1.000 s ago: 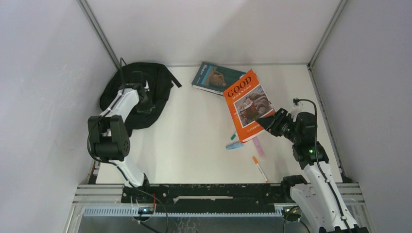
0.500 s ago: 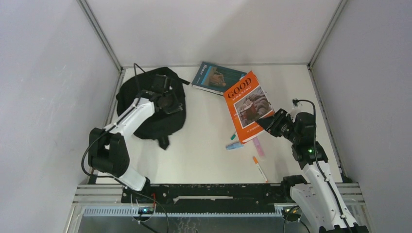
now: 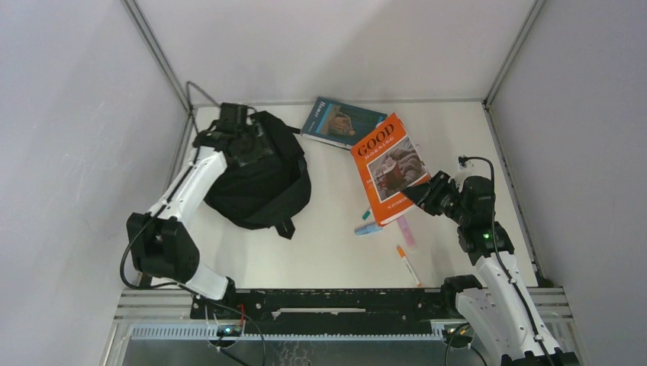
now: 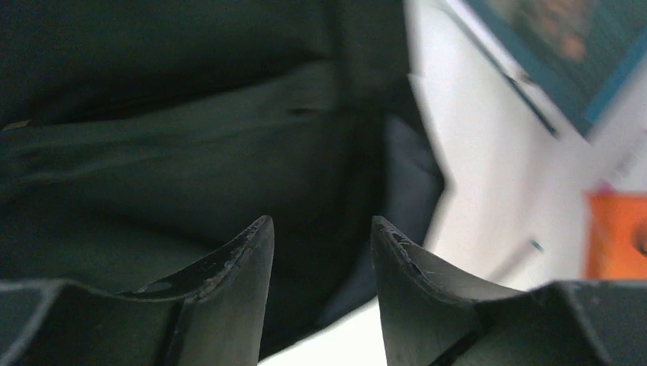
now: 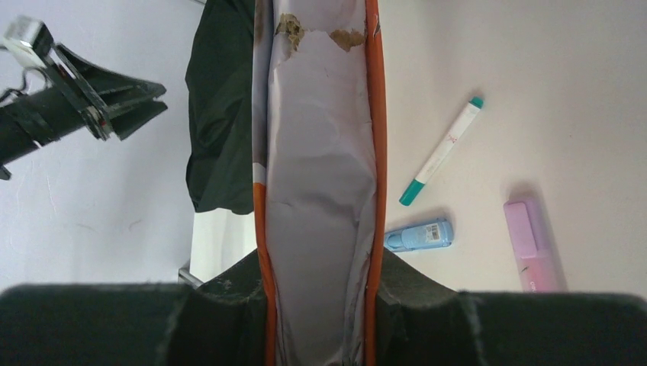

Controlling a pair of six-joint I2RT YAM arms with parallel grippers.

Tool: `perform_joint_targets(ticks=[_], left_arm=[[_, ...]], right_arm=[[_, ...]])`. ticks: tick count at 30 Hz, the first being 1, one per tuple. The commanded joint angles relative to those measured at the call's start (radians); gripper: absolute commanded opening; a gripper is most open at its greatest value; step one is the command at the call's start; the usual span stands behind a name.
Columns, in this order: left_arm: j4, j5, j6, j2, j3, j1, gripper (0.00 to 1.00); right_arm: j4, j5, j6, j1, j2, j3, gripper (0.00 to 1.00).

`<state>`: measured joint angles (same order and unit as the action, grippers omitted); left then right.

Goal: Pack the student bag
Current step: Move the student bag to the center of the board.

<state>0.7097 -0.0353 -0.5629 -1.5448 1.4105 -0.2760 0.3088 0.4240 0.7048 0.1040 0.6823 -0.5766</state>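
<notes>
The student bag (image 3: pixel 259 179), a black soft backpack, lies at the left of the table. My left gripper (image 3: pixel 246 146) hovers over its top left part. In the left wrist view this gripper (image 4: pixel 320 229) stands open, with only the dark fabric of the bag (image 4: pixel 168 152) behind the gap. My right gripper (image 3: pixel 423 191) is shut on the lower corner of an orange book (image 3: pixel 389 168), which is lifted at a tilt. In the right wrist view the gripper (image 5: pixel 320 274) clamps the orange book (image 5: pixel 320 152) by both covers, its pages facing the camera.
A teal book (image 3: pixel 339 122) lies at the back beside the orange one. Under the orange book lie a teal pen (image 3: pixel 366 215), a blue corrector (image 3: pixel 368 228), a pink highlighter (image 3: pixel 406 230) and an orange pen (image 3: pixel 407 264). Grey walls close in both sides.
The left arm dragged the bag to the right, towards the middle of the table, then opened its jaws and let go of it. The right arm holds the orange book almost still.
</notes>
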Motion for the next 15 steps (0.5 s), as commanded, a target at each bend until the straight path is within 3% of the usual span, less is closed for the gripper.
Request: perform_joint_targets(ticks=[1, 6, 10, 15], left_arm=[[-0.056, -0.129, -0.004, 0.113, -0.166, 0.128, 0.54], [-0.138, -0.083, -0.052, 0.132, -0.299, 0.128, 0.55], [-0.304, -0.028, -0.094, 0.239, -0.521, 0.102, 0.56], [-0.277, -0.055, -0.088, 0.267, -0.587, -0.015, 0.56]], right_arm=[[-0.074, 0.019, 0.007, -0.004, -0.008, -0.012, 0.01], [-0.065, 0.022, 0.014, -0.004, -0.014, -0.011, 0.02], [-0.065, 0.031, -0.009, -0.004, -0.005, -0.017, 0.0], [-0.067, 0.029, -0.012, -0.003, 0.013, -0.018, 0.0]])
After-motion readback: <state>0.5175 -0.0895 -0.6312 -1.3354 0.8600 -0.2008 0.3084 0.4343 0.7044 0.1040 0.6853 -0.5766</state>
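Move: The student bag lies below the left hand, its middle roughly 1 cm nearer the base, 5 cm to the left and some 15 cm lower. The dark book is about 17 cm ahead of this hand and 23 cm to its right; the orange book held up by the right hand is about 8 cm back and 33 cm to the right. From the right hand, the bag's middle lies some 12 cm ahead, 46 cm left and 15 cm below. With no contact on the bag clearly visible yet, the left hand comes down towards its near half, its fingers still about half open. It first swings some 8 cm left, then sinks about 11 cm while drawing back 8 cm over the bag and easing slightly right again. The right hand stays put, keeping its pinch on the orange book. ##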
